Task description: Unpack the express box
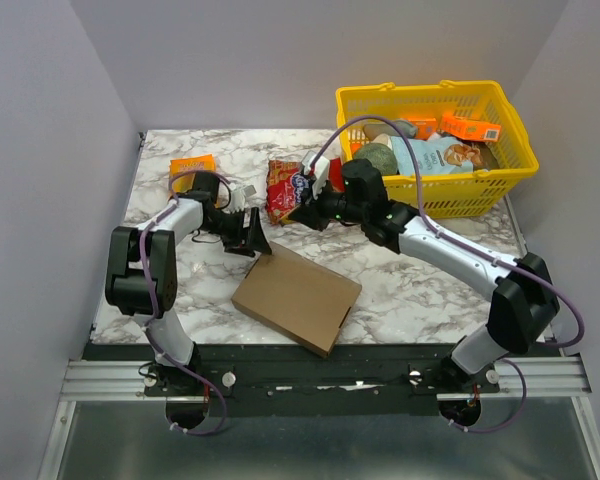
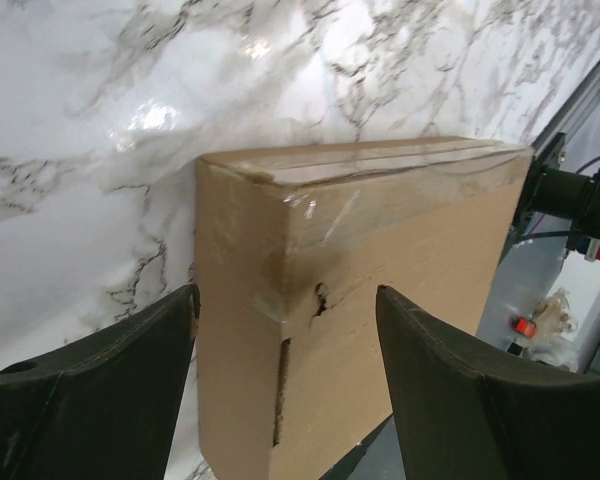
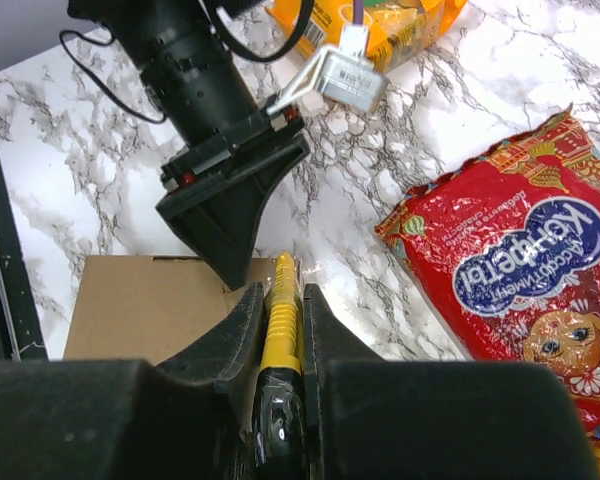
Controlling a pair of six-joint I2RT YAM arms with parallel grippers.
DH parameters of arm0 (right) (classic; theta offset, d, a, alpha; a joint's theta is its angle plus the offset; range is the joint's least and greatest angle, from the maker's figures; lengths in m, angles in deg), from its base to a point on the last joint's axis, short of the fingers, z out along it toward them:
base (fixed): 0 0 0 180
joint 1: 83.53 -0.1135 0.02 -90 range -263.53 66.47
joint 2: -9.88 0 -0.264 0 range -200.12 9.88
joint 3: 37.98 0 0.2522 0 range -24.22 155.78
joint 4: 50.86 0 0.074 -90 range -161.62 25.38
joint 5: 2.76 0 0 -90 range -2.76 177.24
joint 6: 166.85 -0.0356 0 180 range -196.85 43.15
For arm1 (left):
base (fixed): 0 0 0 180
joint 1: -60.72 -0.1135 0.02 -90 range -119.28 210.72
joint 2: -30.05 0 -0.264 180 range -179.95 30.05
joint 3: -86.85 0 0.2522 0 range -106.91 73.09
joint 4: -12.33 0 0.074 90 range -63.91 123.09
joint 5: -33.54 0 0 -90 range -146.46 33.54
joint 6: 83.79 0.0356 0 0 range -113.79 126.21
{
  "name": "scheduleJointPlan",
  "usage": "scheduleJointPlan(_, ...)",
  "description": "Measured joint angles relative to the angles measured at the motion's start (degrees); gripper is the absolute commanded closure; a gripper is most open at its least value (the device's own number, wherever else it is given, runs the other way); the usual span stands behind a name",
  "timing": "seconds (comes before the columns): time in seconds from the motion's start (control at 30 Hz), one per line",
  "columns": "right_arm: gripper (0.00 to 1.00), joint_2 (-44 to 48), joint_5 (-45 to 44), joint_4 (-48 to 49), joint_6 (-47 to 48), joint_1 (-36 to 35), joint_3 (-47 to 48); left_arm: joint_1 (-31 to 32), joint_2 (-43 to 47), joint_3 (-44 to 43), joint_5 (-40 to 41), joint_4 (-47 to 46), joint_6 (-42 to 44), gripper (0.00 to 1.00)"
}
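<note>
The express box (image 1: 295, 295) is a flat brown cardboard box with clear tape on it, lying closed near the table's front middle. My left gripper (image 2: 285, 295) is open and is at a corner of the express box (image 2: 360, 300), one finger over the box and the other off its side. In the top view the left gripper (image 1: 253, 238) sits at the box's far left corner. My right gripper (image 3: 280, 290) is shut on a yellow and black tool (image 3: 282, 320). The tool's yellow tip points at the far edge of the express box (image 3: 145, 305), just beside the left gripper (image 3: 235, 215). In the top view the right gripper (image 1: 310, 210) hangs just beyond the box.
A red snack bag (image 1: 283, 187) lies on the marble table (image 1: 430, 270) behind the grippers, and it also shows as the red snack bag (image 3: 525, 270) in the right wrist view. A yellow basket (image 1: 510, 150) with several items stands at the back right. An orange packet (image 1: 192, 164) lies at the back left.
</note>
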Motion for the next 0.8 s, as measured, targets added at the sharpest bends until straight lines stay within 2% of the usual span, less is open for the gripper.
scheduleJointPlan(0.2, 1.00, -0.74, 0.00, 1.62, -0.92, -0.04, -0.92, 0.00, -1.40, 4.37, 3.56, -1.09, -2.03, 0.24)
scheduleJointPlan(0.8, 1.00, -10.71, -5.62, 4.42, 0.90, -3.61, 1.77, -0.33, -2.91, 4.22, 2.75, -0.83, -3.58, 0.25)
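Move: The express box lies low beside the open left hand: its far corner is right at the fingertips, about 4 cm below, and its middle some 11 cm back and 7 cm to the right. The red candy bag is roughly 14 cm ahead and 10 cm right, the orange pack 14 cm ahead and 15 cm left. From the right hand, which holds the knife, the box's middle is about 8 cm back, 1 cm left and 18 cm down. One finger of the left hand comes onto the edge of the box at its far corner, the other staying beyond the end face: the open hand drops about 3.5 cm and draws back 2 cm, then stays there, fingers still spread. The right hand keeps its grip on the yellow knife and carries it down some 6 cm and 3.5 cm to the left, towards that corner. ##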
